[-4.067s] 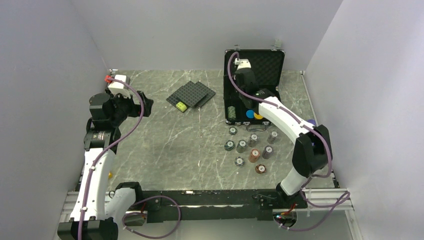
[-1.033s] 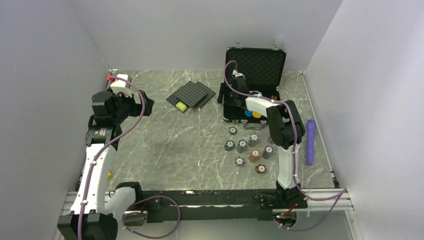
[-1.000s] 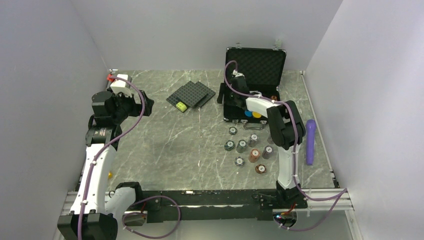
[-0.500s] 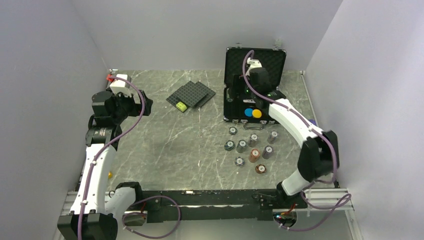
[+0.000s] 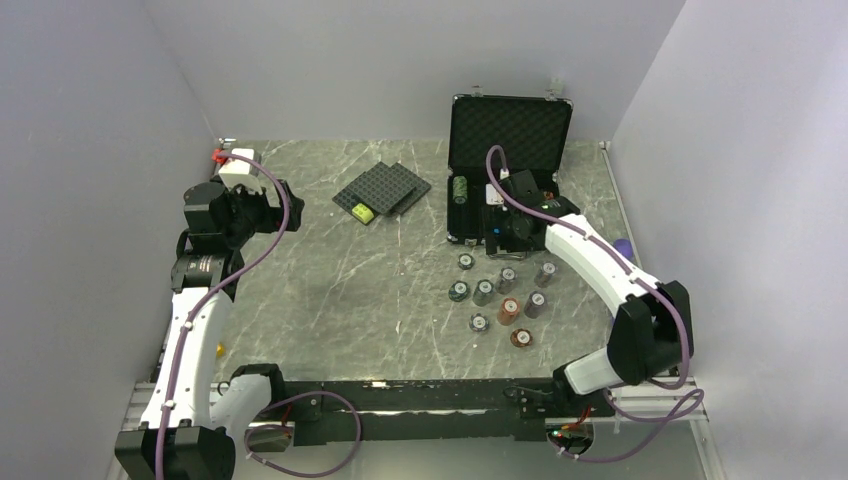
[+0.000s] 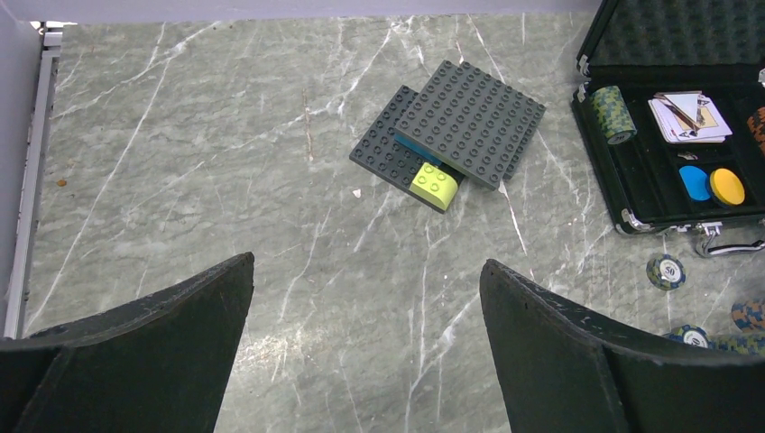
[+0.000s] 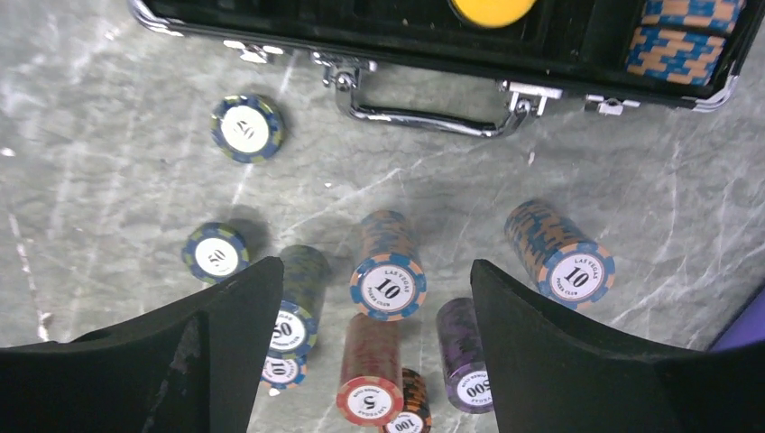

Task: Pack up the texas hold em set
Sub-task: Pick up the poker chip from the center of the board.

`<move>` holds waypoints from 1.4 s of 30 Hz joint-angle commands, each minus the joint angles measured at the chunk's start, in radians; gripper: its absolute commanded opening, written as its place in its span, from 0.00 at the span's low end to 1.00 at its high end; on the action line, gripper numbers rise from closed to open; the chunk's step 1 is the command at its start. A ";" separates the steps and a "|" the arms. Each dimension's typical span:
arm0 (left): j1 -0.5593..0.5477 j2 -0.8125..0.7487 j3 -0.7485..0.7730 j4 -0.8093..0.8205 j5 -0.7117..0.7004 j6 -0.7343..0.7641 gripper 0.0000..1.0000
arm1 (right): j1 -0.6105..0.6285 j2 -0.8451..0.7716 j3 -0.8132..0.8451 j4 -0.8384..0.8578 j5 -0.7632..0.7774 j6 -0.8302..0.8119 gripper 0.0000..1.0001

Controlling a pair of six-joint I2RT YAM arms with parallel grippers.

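The black silver-edged briefcase (image 5: pixel 510 130) stands open at the back right; its base holds a green chip stack (image 5: pixel 460 190), cards (image 6: pixel 690 117), a blue disc (image 6: pixel 695 182) and an orange disc (image 6: pixel 727 187). My right gripper (image 5: pixel 503 240) hovers open at the case's front edge. In its wrist view the right gripper (image 7: pixel 377 263) is above the loose stacks: two orange-blue "10" stacks (image 7: pixel 388 280), a red "5" stack (image 7: pixel 372 379), a purple stack (image 7: pixel 467 361) and green "50" chips (image 7: pixel 245 128). It holds nothing. My left gripper (image 6: pixel 367 263) hangs open over bare table at the far left.
Dark grey studded plates (image 5: pixel 385 188) with a yellow-green brick (image 6: pixel 435 185) lie at the back centre. The white and red part of my left arm's wrist is in the back left corner. A purple object (image 5: pixel 622 245) shows behind the right arm. Walls close in on three sides.
My right gripper has come from the back of the open case to its front edge, above the loose chip stacks. The left arm has not moved.
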 commanded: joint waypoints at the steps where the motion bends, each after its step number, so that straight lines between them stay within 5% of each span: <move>1: -0.004 -0.015 0.012 0.012 -0.011 0.016 0.99 | -0.007 0.051 0.005 -0.069 -0.011 -0.012 0.79; 31: -0.004 -0.014 0.010 0.013 -0.010 0.010 0.99 | 0.001 0.113 -0.105 -0.041 -0.056 0.021 0.51; 35: -0.004 -0.015 0.009 0.012 -0.013 0.012 1.00 | 0.002 0.117 -0.095 -0.058 -0.039 0.022 0.39; 40: -0.004 -0.015 0.010 0.012 -0.010 0.009 1.00 | 0.001 0.062 -0.063 -0.084 -0.009 0.031 0.02; 42: -0.004 -0.017 0.010 0.013 -0.010 0.009 0.99 | 0.002 0.027 -0.041 -0.093 0.002 0.037 0.00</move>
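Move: The blue-and-orange 10 poker chip stack stands about 4 cm back from the right gripper, 1 cm to its right, its middle some 9 cm below. From that stack, the green stack is 6 cm left and 3 cm back, the other 10 stack 10 cm right and 1 cm farther out, and the red stack 8 cm back, level sideways. From the left gripper, the stack lies about 45 cm right, 7 cm back and 24 cm below. Lower the right gripper about 7 cm and draw it back some 4 cm, tipping the fingers about 15 degrees steeper towards straight down as they come around the upper end of the blue-and-orange 10 poker chip stack. Narrow the open fingers on the way, then pinch the stack from its left and right sides and hold there. ##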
